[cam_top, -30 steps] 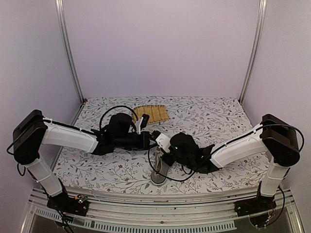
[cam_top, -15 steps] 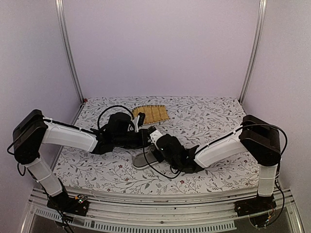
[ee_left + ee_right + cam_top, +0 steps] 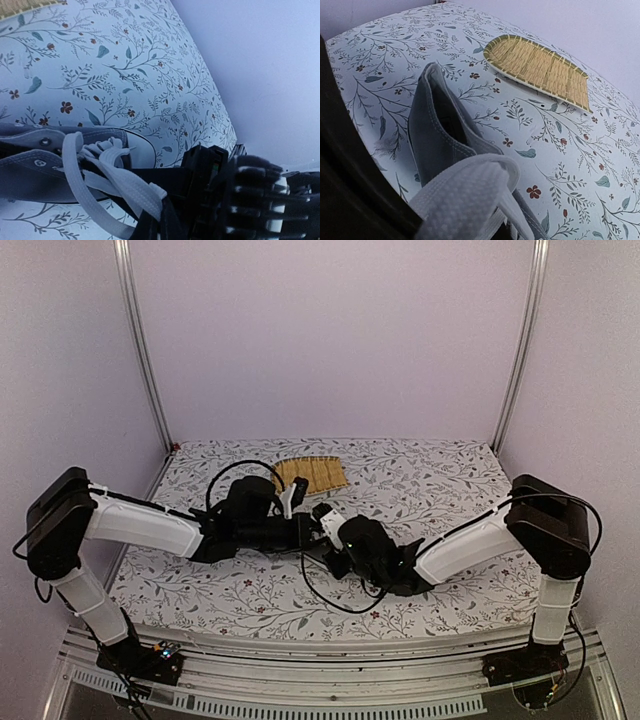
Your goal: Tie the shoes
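Note:
The shoes are one small grey sneaker (image 3: pixel 35 167) with white laces (image 3: pixel 102 172) and a white sole, lying on the floral tablecloth. From above it is almost hidden under the two grippers, which meet at the table's middle. My left gripper (image 3: pixel 305 530) is shut on a flat white lace (image 3: pixel 142 192) that runs back to the eyelets. My right gripper (image 3: pixel 337 538) is shut on a folded loop of lace (image 3: pixel 470 192), just above the open grey heel (image 3: pixel 437 125). The right gripper's black body (image 3: pixel 245 192) sits close beside the left jaws.
A yellow woven bamboo mat (image 3: pixel 312 475) (image 3: pixel 540 65) lies behind the grippers toward the back wall. Black cables (image 3: pixel 335 602) loop off both wrists over the cloth. Metal frame posts (image 3: pixel 140 350) stand at the back corners.
The right arm has swung left and back toward the left gripper. The sneaker, seen earlier partly under the grippers, is now almost hidden by the grippers. Both stay shut.

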Controlling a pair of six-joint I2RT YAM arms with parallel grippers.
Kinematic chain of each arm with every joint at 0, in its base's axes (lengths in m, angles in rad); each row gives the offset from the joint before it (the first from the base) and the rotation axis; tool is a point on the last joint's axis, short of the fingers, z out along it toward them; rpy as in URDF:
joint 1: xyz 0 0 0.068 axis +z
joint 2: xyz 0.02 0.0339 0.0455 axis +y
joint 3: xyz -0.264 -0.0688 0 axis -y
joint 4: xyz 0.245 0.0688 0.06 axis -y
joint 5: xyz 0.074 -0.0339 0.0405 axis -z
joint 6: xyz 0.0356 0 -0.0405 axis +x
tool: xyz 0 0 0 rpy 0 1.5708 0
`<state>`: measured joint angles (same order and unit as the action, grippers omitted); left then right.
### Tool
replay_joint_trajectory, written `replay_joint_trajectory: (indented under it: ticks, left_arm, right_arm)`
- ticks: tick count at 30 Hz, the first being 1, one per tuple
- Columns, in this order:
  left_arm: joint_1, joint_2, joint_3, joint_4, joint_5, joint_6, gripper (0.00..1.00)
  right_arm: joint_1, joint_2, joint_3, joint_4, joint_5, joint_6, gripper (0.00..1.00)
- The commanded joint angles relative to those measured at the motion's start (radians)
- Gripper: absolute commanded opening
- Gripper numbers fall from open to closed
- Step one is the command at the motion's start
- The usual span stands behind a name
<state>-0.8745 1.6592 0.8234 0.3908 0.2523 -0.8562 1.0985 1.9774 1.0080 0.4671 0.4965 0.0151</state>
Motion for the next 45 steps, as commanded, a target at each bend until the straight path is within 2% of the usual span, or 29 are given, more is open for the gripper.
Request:
replay_joint_trajectory:
  ticks: [1,12,18,24,28,32,37,45]
  left_arm:
    - [-0.086,-0.050,0.068,-0.073,0.042,0.047,0.00]
    - [-0.132,-0.003,0.175,-0.070,0.033,0.039,0.00]
    - [-0.141,0.033,0.200,-0.062,0.050,0.037,0.00]
    - [-0.146,0.041,0.184,-0.053,0.050,0.040,0.00]
    - [-0.136,0.030,0.148,-0.073,0.007,0.067,0.00]
    - [-0.112,0.015,0.108,-0.066,-0.003,0.085,0.00]
    - [-0.085,0.009,0.075,-0.030,0.051,0.115,0.00]
    - [-0.072,0.008,0.034,0.010,0.070,0.101,0.00]
  right_arm:
    - [-0.040,-0.123,-0.088,0.021,-0.172,0.032,0.02]
    - [-0.135,-0.380,-0.274,0.009,-0.485,0.052,0.02]
    - [-0.145,-0.419,-0.324,-0.003,-0.494,0.069,0.02]
    - [-0.145,-0.427,-0.333,-0.020,-0.542,0.101,0.02]
    - [-0.144,-0.462,-0.332,-0.094,-0.570,0.128,0.02]
    - [-0.145,-0.531,-0.356,-0.164,-0.593,0.153,0.02]
    - [-0.144,-0.633,-0.387,-0.224,-0.651,0.190,0.02]
    - [-0.138,-0.650,-0.409,-0.138,-0.859,0.245,0.02]
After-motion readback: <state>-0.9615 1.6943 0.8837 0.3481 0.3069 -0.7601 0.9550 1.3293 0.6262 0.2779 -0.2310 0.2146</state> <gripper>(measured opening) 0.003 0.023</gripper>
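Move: The shoe, toe towards the bases and heel pointing forward and a little left, has its middle some 10 cm ahead of the left hand, 1 cm left and 9 cm below; from the right hand it is about 8 cm ahead, 4 cm left and 4 cm below. Its lacing is 5 cm ahead, 2 cm right and 7 cm below the left hand. The woven tray lies about 28 cm ahead, 2 cm left and 12 cm below that hand. The shoe's white laces stay pinched in both shut grippers as the hands lift about 5 cm together, drawing back and to the right. The left hand then sinks to its old height, easing slightly left; the right dips briefly, then pulls farther back and up, some 10 cm back and 8 cm up overall, away from the left hand, rolling and turning counter-clockwise by 20-odd degrees. ##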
